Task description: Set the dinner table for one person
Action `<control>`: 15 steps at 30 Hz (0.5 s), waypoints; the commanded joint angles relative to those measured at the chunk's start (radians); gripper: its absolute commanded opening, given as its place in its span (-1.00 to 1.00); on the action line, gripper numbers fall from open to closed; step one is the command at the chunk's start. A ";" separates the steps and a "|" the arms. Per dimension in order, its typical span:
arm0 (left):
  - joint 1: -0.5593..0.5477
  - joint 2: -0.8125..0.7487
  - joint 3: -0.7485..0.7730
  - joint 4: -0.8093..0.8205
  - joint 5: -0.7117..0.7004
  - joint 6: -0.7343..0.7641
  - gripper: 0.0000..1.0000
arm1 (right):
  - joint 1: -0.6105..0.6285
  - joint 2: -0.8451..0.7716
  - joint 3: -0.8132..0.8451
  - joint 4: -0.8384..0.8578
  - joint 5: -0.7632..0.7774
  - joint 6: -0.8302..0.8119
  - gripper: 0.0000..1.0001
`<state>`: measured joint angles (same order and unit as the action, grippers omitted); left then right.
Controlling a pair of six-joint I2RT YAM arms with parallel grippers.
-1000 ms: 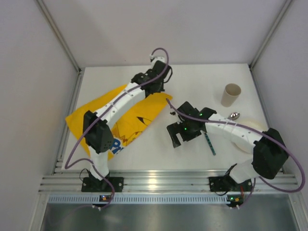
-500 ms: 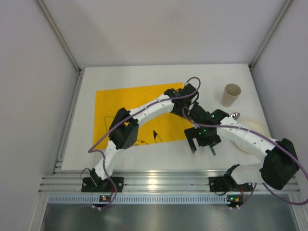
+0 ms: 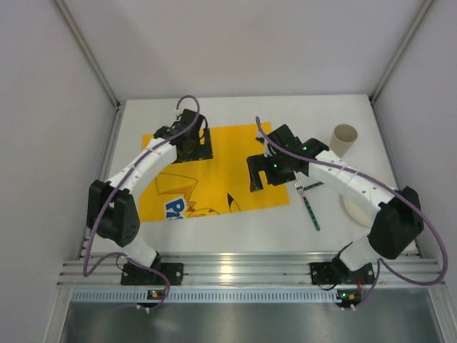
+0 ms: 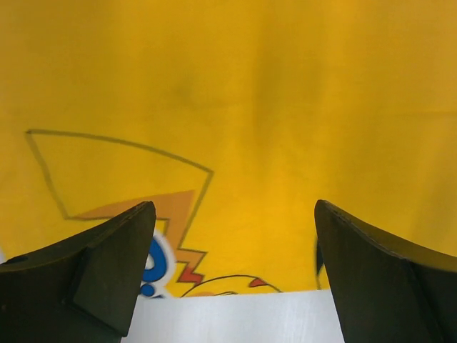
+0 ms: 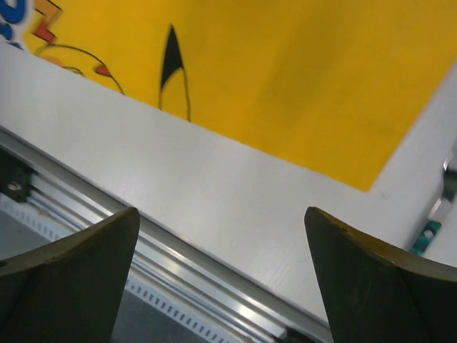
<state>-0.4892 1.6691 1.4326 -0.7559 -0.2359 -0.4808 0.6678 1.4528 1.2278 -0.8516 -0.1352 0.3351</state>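
A yellow cloth with a cartoon print (image 3: 228,171) lies spread flat on the white dinner table (image 3: 321,107). My left gripper (image 3: 191,146) hovers open over the cloth's far left part. In the left wrist view the cloth (image 4: 235,107) fills the frame, nothing sits between the fingers (image 4: 114,264), and a strip of table (image 4: 228,318) shows below. My right gripper (image 3: 258,179) is open above the cloth's right edge. Its wrist view shows bare table (image 5: 214,186) between empty fingers (image 5: 78,271) and the cloth (image 5: 300,78) above.
A fork with a teal handle (image 3: 309,204) lies right of the cloth, its handle end (image 5: 427,234) at the right wrist view's edge. A beige cup (image 3: 343,141) stands at the far right. A white plate (image 3: 355,211) is partly hidden by the right arm. An aluminium rail (image 3: 228,268) borders the near edge.
The cloth went from lying askew at the left to lying straight. My left gripper opened, let go of it and swung back to the far left. The right gripper moved up beside the cloth's right edge.
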 commanded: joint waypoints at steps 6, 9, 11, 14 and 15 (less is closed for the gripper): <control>0.265 -0.209 -0.223 -0.011 0.055 -0.032 0.96 | -0.077 0.453 0.453 0.204 -0.224 0.021 0.74; 0.331 -0.238 -0.290 0.000 0.087 -0.025 0.96 | -0.097 0.648 0.591 0.163 -0.193 0.015 0.00; 0.348 -0.253 -0.311 0.000 0.083 -0.019 0.96 | -0.115 0.707 0.628 0.151 -0.199 0.031 -0.73; 0.373 -0.244 -0.345 0.004 0.084 -0.007 0.96 | -0.152 0.777 0.641 0.148 -0.190 0.076 -1.00; 0.382 -0.235 -0.356 0.010 0.086 -0.004 0.96 | -0.160 0.782 0.630 0.155 -0.173 0.082 -1.00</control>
<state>-0.1219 1.4475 1.1004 -0.7643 -0.1749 -0.4980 0.5396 2.2208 1.8229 -0.6788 -0.3161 0.3798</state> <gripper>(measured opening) 0.982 0.007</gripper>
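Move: The yellow mat lies spread flat, some 13 cm below both hands; its middle is about 17 cm ahead and 25 cm left of the right hand. From that hand, the fork lies roughly 13 cm to the right and 3 cm ahead, and the cup about 25 cm right and 26 cm ahead. The left hand is over the mat, whose middle lies about 4 cm ahead and 6 cm right of it. Right hand reaches 19 cm forward-left, then down over the mat, shutting; open left hand moves 14 cm left. ##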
